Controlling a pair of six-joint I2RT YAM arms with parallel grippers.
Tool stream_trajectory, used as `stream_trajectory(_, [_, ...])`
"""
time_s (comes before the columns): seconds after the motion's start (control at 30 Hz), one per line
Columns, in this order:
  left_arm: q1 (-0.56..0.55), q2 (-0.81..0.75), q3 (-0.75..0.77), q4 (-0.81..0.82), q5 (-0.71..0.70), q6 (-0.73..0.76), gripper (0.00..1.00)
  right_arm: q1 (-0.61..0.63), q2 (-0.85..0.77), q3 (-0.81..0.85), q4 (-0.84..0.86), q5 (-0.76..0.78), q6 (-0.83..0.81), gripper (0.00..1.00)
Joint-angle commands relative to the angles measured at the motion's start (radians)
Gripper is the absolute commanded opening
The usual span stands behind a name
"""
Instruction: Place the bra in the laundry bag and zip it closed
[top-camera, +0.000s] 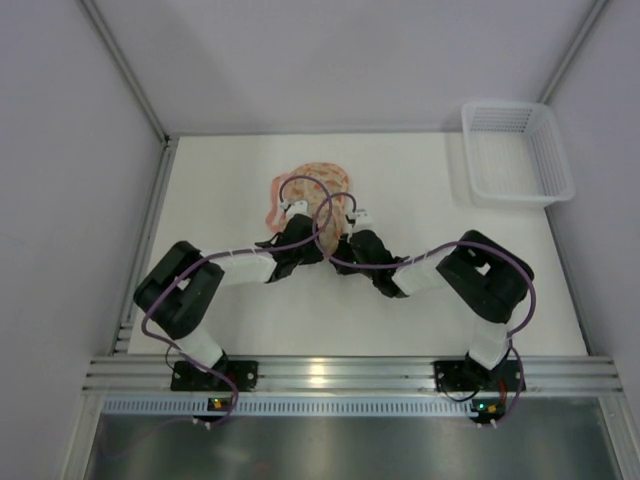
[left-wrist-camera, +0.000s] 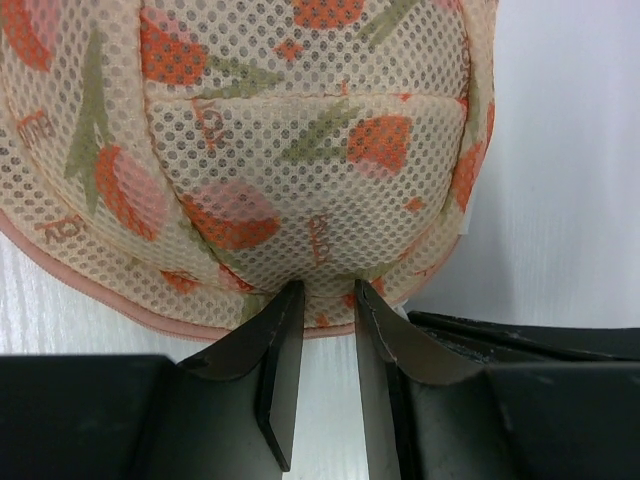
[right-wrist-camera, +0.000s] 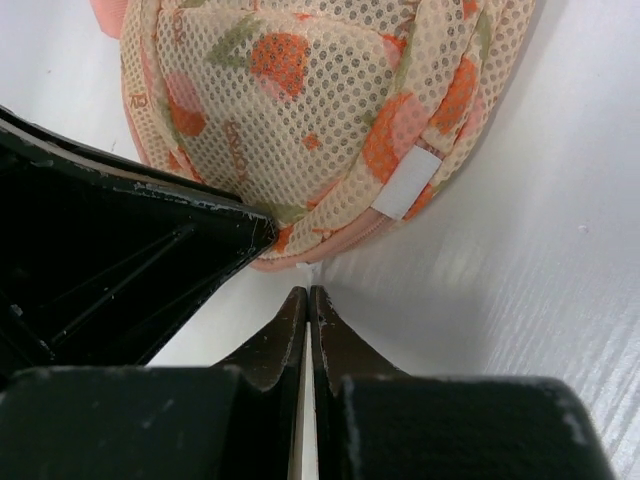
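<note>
The laundry bag (top-camera: 318, 185), a rounded mesh pouch with an orange-pink strawberry pattern and a pink rim, lies on the white table beyond both grippers. It fills much of the left wrist view (left-wrist-camera: 280, 150) and the upper middle of the right wrist view (right-wrist-camera: 330, 110). My left gripper (left-wrist-camera: 328, 290) pinches the bag's near rim between its fingertips, jaws narrowly apart. My right gripper (right-wrist-camera: 308, 292) is shut on the small white zipper pull (right-wrist-camera: 308, 268) at the pink zipper rim. Both show side by side in the top view, left gripper (top-camera: 298, 212) and right gripper (top-camera: 352, 215). The bra is not in view.
A white plastic mesh basket (top-camera: 515, 152) stands at the back right. The bag's pink strap loop (top-camera: 270, 205) hangs off its left side. Grey walls enclose the table (top-camera: 450, 300). The left gripper's body (right-wrist-camera: 120, 270) sits close beside my right fingers.
</note>
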Motion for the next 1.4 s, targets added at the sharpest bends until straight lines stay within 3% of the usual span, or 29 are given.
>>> stream_trajectory(0.0, [0.0, 0.064, 0.008, 0.003, -0.01, -0.027, 0.33, 0.027, -0.006, 0.008, -0.043, 0.033, -0.025, 0.0])
stream_trajectory(0.17, [0.0, 0.106, 0.026, -0.114, -0.022, -0.065, 0.33, 0.023, -0.006, 0.025, -0.09, 0.102, -0.092, 0.0])
stream_trajectory(0.43, [0.0, 0.054, -0.049, -0.129, -0.015, -0.106, 0.32, -0.056, -0.002, 0.042, -0.124, 0.131, -0.159, 0.0])
stream_trajectory(0.8, [0.0, 0.035, -0.052, -0.174, -0.021, -0.099, 0.31, -0.15, 0.009, 0.085, -0.147, 0.114, -0.219, 0.0])
stream_trajectory(1.07, [0.0, 0.031, -0.041, -0.177, -0.007, -0.079, 0.31, -0.178, 0.005, 0.105, -0.143, 0.007, -0.279, 0.0])
stream_trajectory(1.1, [0.0, 0.029, -0.038, -0.177, -0.001, -0.074, 0.31, -0.177, -0.002, 0.103, -0.141, -0.007, -0.282, 0.02])
stream_trajectory(1.2, [0.0, 0.038, -0.009, -0.178, 0.004, -0.036, 0.31, -0.179, -0.038, 0.101, -0.144, -0.075, -0.299, 0.27])
stream_trajectory(1.23, [0.0, 0.042, 0.009, -0.178, 0.004, -0.015, 0.31, -0.179, -0.063, 0.105, -0.164, -0.096, -0.304, 0.43])
stream_trajectory(1.3, [0.0, 0.028, 0.026, -0.18, 0.007, 0.002, 0.32, -0.181, -0.098, 0.106, -0.181, -0.107, -0.308, 0.54])
stream_trajectory(1.33, [0.0, 0.019, 0.031, -0.181, 0.011, 0.021, 0.32, -0.184, -0.141, 0.105, -0.192, -0.107, -0.305, 0.7])
stream_trajectory(1.37, [0.0, 0.005, 0.044, -0.18, 0.011, 0.03, 0.32, -0.185, -0.164, 0.105, -0.216, -0.108, -0.304, 0.78])
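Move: The white tab at the zip's right-hand end on the laundry bag lies about 5 cm ahead and 3 cm to the right of the right fingers, which hold the zip pull at the bag's near edge, at about the same height. The bag's middle is roughly 12 cm ahead and 4 cm left of that hand. From the left fingers, already on the near hem, the tab is some 8 cm right and 2 cm ahead. The zip pull, still pinched in the right fingers, is drawn forward and right along the bag's near-right edge up to the white tab, about 5 cm each way and level, while the wrist tilts some 10 degrees. There the right fingers open wide, let the pull go and start to lift, up about 1.5 cm. The left hand stays on the near hem, holding the bag against the pull. ##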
